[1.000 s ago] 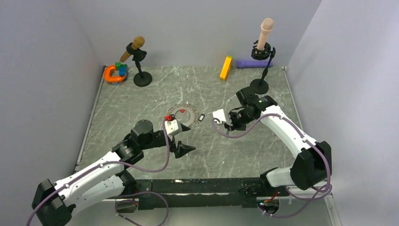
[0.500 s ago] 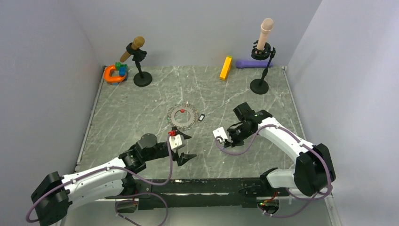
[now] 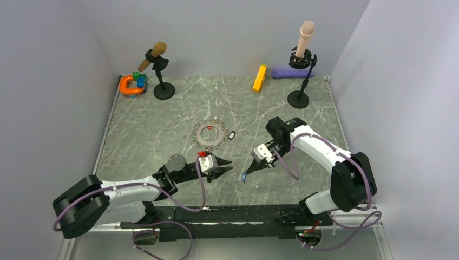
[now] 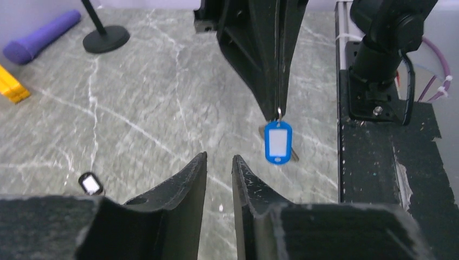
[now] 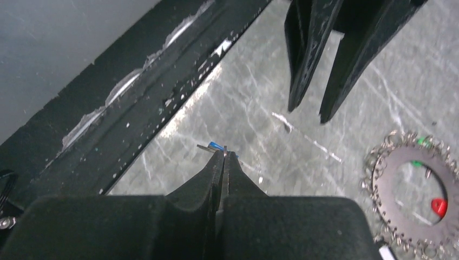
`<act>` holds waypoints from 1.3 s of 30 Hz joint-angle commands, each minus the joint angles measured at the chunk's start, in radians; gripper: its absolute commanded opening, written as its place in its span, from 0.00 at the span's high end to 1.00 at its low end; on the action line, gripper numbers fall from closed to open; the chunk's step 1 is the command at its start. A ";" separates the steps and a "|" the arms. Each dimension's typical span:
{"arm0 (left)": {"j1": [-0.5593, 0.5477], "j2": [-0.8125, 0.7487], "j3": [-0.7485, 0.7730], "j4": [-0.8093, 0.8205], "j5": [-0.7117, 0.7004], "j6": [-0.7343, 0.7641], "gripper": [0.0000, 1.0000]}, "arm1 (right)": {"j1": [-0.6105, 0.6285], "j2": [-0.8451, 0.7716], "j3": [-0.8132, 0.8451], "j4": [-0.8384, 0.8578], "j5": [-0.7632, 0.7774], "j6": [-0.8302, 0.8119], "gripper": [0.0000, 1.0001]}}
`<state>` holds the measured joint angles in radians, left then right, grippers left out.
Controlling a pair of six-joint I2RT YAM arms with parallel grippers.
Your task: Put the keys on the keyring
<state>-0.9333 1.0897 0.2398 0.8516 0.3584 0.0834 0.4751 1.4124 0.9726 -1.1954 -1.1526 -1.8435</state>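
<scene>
The keyring (image 3: 210, 134) lies flat mid-table, a grey toothed ring (image 5: 417, 189) with a red key (image 5: 438, 206) and a green key (image 5: 417, 163) inside it. My right gripper (image 3: 248, 172) is shut on a blue key (image 4: 278, 142) by its small metal loop, and the key dangles well above the table. In the right wrist view only a blue sliver (image 5: 216, 145) shows past the shut tips (image 5: 223, 154). My left gripper (image 3: 230, 166) points at that key from the left, its jaws (image 4: 219, 162) narrowly open and empty. A black key (image 3: 231, 135) lies right of the ring.
A yellow block (image 3: 260, 78) and a purple cylinder (image 3: 287, 72) lie at the back. Two black stands (image 3: 164, 89) (image 3: 298, 98) rise at back left and back right. An orange C-shaped toy (image 3: 130, 85) sits in the back left corner. The black base rail (image 4: 379, 179) runs along the near edge.
The left gripper pulled back from the keyring toward the near edge and narrowed its jaws from wide open. The right arm swung nearer with the blue key.
</scene>
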 commanded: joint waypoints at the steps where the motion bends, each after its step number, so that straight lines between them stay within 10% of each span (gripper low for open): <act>1: -0.033 0.065 0.054 0.184 0.059 -0.021 0.69 | 0.000 0.023 0.049 -0.136 -0.163 -0.213 1.00; 23: -0.110 -0.015 -0.033 -0.007 -0.189 0.023 0.51 | 0.013 0.014 -0.128 0.616 0.256 0.665 1.00; 39: -0.110 -0.269 -0.138 -0.151 -0.331 -0.002 0.46 | 0.242 0.225 -0.002 0.785 0.537 0.984 1.00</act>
<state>-1.0378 0.8646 0.1078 0.7174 0.0696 0.0917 0.6613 1.6150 0.9062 -0.4744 -0.6727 -0.9558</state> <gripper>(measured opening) 0.532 0.011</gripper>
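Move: The right hand holds the blue key; the bare table patch it is taken to lies about 7 cm ahead, 3 cm left and 14 below. At the same table level, the keyring is some 21 cm ahead and 14 left, the black key tag 21 ahead and 5 left. From the left hand, that patch lies roughly 5 cm ahead, 3 right and 16 below. Right hand lowers the still-pinched blue key towards table, 10 cm, forward 7; left swings right, then left, opening. ##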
